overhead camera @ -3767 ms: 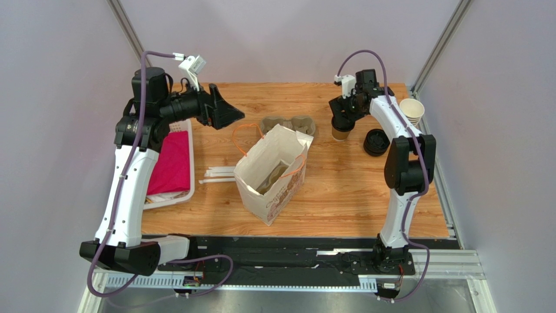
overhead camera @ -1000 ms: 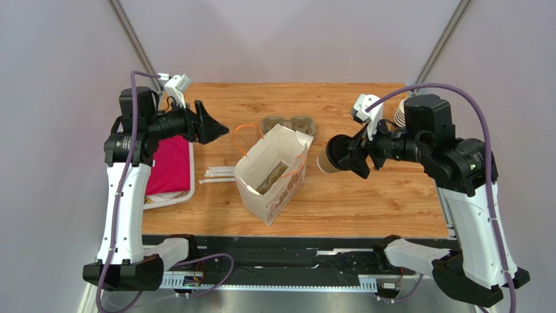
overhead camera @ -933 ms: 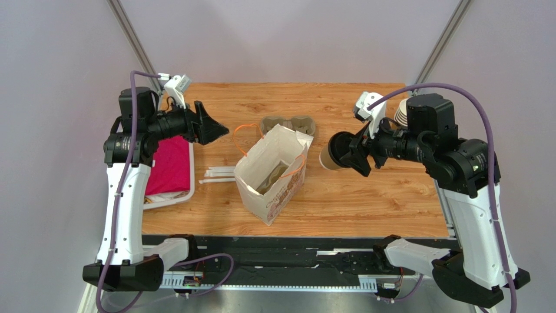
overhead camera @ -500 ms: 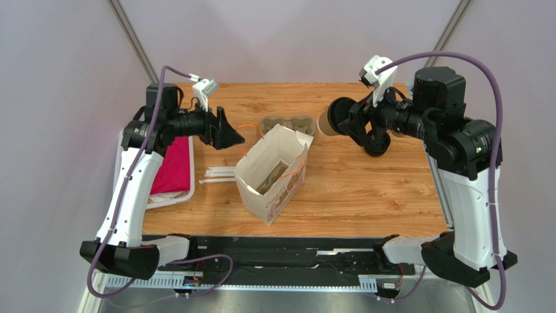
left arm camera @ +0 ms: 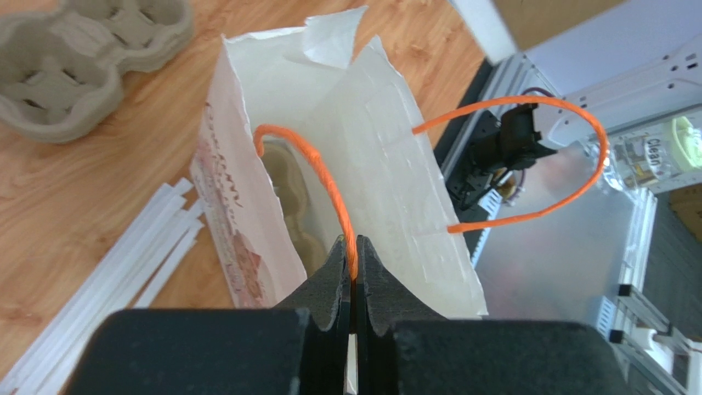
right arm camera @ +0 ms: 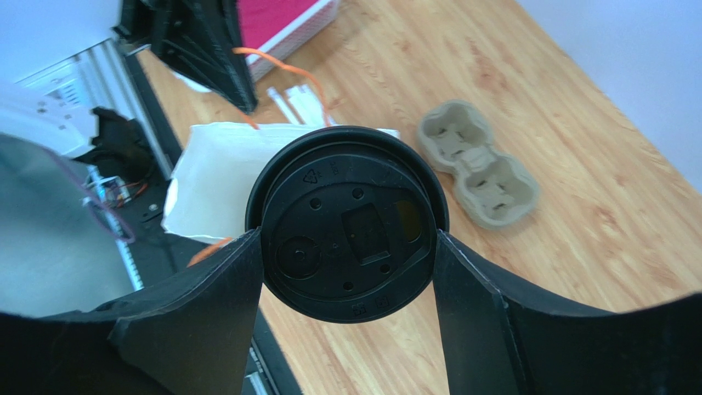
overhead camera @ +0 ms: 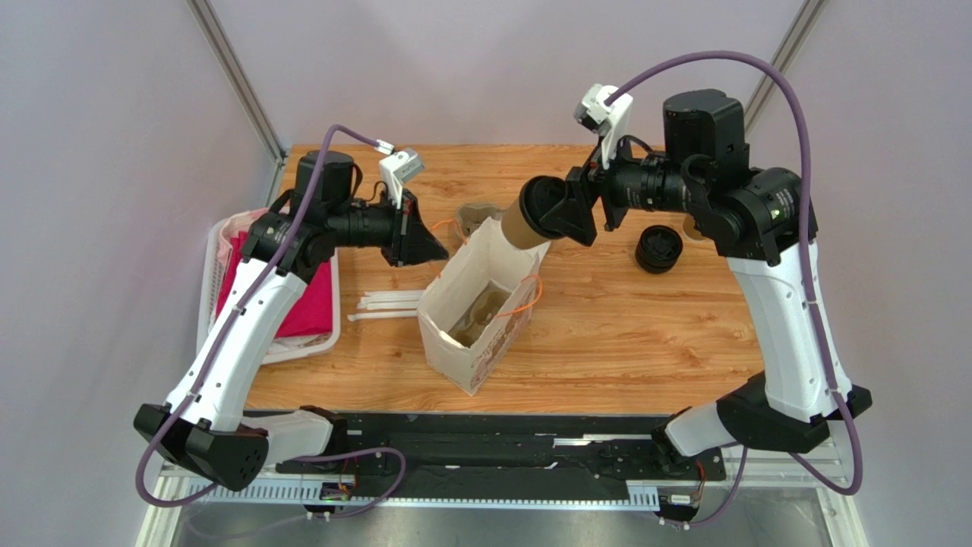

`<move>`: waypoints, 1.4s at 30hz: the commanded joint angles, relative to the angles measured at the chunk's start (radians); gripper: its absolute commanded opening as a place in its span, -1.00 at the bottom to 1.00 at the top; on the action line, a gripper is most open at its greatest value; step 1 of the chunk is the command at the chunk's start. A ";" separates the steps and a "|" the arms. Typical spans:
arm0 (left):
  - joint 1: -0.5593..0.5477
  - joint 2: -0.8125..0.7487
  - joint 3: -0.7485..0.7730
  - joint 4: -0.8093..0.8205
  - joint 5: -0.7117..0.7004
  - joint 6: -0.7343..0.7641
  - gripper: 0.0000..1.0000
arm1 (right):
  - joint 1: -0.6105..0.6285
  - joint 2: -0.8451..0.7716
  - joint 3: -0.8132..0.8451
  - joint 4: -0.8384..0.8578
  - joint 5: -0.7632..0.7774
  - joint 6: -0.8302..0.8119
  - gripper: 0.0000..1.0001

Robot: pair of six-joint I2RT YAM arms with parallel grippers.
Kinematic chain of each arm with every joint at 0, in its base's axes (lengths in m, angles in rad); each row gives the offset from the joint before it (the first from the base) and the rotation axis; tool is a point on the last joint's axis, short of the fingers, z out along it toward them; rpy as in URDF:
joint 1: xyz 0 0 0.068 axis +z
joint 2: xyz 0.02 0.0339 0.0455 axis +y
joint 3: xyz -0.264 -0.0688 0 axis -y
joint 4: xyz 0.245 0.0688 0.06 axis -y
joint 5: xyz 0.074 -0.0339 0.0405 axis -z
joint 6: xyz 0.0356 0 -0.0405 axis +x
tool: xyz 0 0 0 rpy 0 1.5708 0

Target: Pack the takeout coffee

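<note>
The takeout coffee [overhead camera: 523, 225], a tan cup with a round black lid [right arm camera: 349, 234], hangs tilted over the far rim of the white paper bag [overhead camera: 479, 325], held in my right gripper [overhead camera: 561, 212], whose fingers [right arm camera: 198, 304] press on both sides of the lid. My left gripper [overhead camera: 439, 247] is shut on the bag's orange handle [left arm camera: 329, 185], the cord pinched between its fingertips [left arm camera: 338, 255]. The bag [left arm camera: 395, 197] stands open on the wooden table [overhead camera: 639, 331], a cardboard insert showing inside. Its other orange handle [left arm camera: 568, 193] arches free.
A grey pulp cup carrier [overhead camera: 470, 214] lies behind the bag, also in the wrist views [right arm camera: 482, 177] [left arm camera: 74, 58]. White straws [overhead camera: 382, 305] lie left of the bag. A white basket [overhead camera: 223, 245] with pink cloth is at left. A stack of black lids [overhead camera: 658, 247] sits at right.
My right arm carried the coffee left and up until it hangs over the bag's rim. My left gripper moved right to the bag and closed on the orange handle.
</note>
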 commanded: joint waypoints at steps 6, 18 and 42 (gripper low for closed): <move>-0.081 -0.048 -0.052 0.235 0.094 -0.289 -1.00 | 0.138 -0.097 -0.192 0.030 -0.005 -0.010 -0.52; -0.161 -0.123 -0.207 0.358 0.120 -0.437 -1.00 | 0.210 -0.153 -0.455 0.202 0.058 -0.053 -0.55; -0.160 -0.359 -0.348 0.232 -0.162 -0.305 0.73 | 0.343 -0.168 -0.683 0.316 0.227 -0.083 -0.59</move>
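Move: The right hand holds the lidded coffee cup; the paper bag's mouth lies about 10 cm to its left, 3 cm back and 17 cm below, with a cup carrier on the bag's floor, roughly 40 cm down. On the table a spare carrier stands some 19 cm ahead and 7 cm left of this hand, the straws about 24 cm left and 3 cm ahead. From the left hand, shut on an orange handle, the mouth is about 6 cm right, level fore-and-aft and 6 cm below. Still pinching the cup at its lid, the right hand lowers it about 16 cm down into the bag's mouth, also going 5 cm back and 5 cm left and tipping the fingers some 20 degrees steeper. The left hand keeps the orange handle and draws it 8 cm back, first also to the right, then opens wide, lets go and eases down and left. ##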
